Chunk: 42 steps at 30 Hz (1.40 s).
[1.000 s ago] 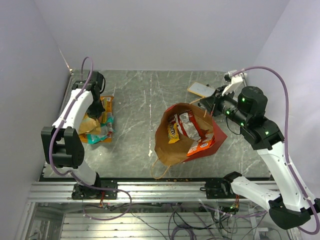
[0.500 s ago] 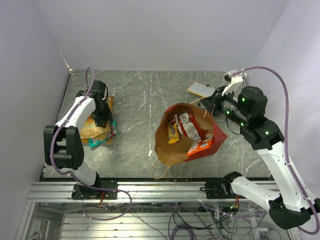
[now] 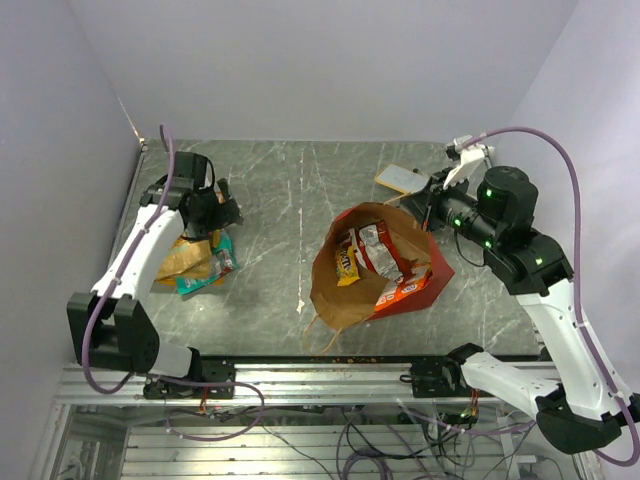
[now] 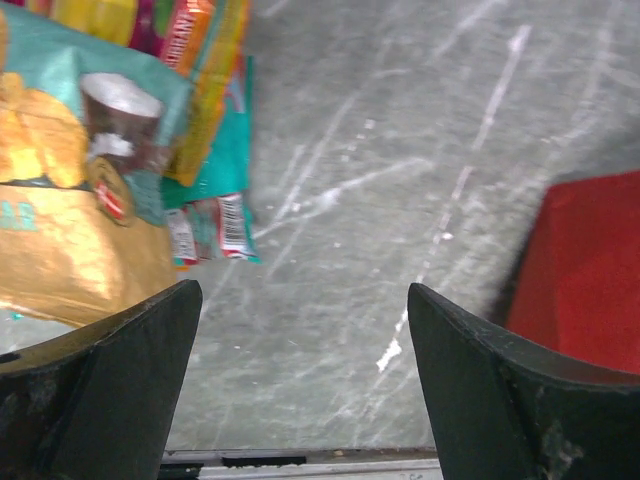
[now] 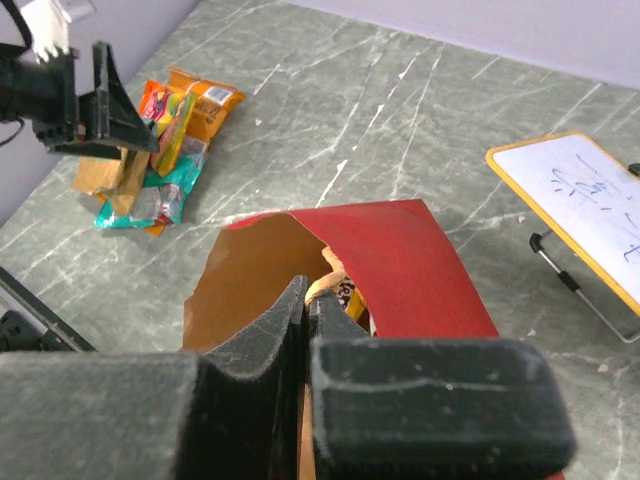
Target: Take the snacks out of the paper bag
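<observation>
The paper bag, red outside and brown inside, lies open at mid-table with several snacks in its mouth. More snacks, orange, teal and yellow, lie in a pile at the left. My left gripper hovers open and empty just right of that pile. From the left wrist, the pile lies left of the wide-apart fingers and the bag is at the right edge. My right gripper is shut on the bag's tan loop handle, holding the bag's far rim up.
A white card with a tan border stands on a small stand behind the bag, close to my right gripper. Purple walls close in the left, back and right. The table's metal front rail runs along the near edge.
My left gripper has opened from shut and risen off the snack pile, swinging right toward the bag. The right gripper keeps its hold on the handle.
</observation>
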Motion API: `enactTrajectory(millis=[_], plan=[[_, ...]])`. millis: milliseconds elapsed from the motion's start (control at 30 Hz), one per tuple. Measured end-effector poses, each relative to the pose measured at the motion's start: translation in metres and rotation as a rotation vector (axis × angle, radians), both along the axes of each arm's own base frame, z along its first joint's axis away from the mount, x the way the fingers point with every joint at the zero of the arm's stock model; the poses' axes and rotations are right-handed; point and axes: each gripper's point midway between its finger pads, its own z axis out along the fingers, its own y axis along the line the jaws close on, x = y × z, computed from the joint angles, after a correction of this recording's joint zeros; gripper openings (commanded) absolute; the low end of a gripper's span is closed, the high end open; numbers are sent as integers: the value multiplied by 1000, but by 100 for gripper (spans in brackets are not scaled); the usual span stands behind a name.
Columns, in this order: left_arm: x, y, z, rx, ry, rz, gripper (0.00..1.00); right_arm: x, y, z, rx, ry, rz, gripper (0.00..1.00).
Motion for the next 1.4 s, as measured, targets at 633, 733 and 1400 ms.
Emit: enactTrajectory(millis=[633, 733, 1400], plan=[[-59, -166, 124, -354, -436, -422, 80, 1, 7, -8, 18, 54, 14, 0], [-72, -190, 126, -401, -468, -491, 71, -4, 13, -8, 19, 50, 68, 0], [-191, -298, 56, -110, -457, -947, 44, -13, 30, -9, 16, 32, 203, 0]])
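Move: The small orange packet in the paper bag lies about 41 cm to the right of the left hand, 14 cm back and 8 cm lower. The M&M's packet sits nearer, some 29 cm right and 9 cm back, and the big red packet 36 cm right and 5 cm back, both at much the same depth. From the right hand, which holds the bag's handle, the orange packet is about 6 cm back, 4 cm right and 29 cm below. Leaving the finished snack pile empty, the left hand swings some 29 cm right and 19 cm back towards the bag, climbing about 13 cm first and then sinking over its near-left mouth, while the wrist turns roughly 50 degrees clockwise so the fingers point right, forward and down into the bag, narrowing from wide to about half open. The right hand keeps its shut grip on the handle, shifting about 3 cm left and turning slightly counter-clockwise. ##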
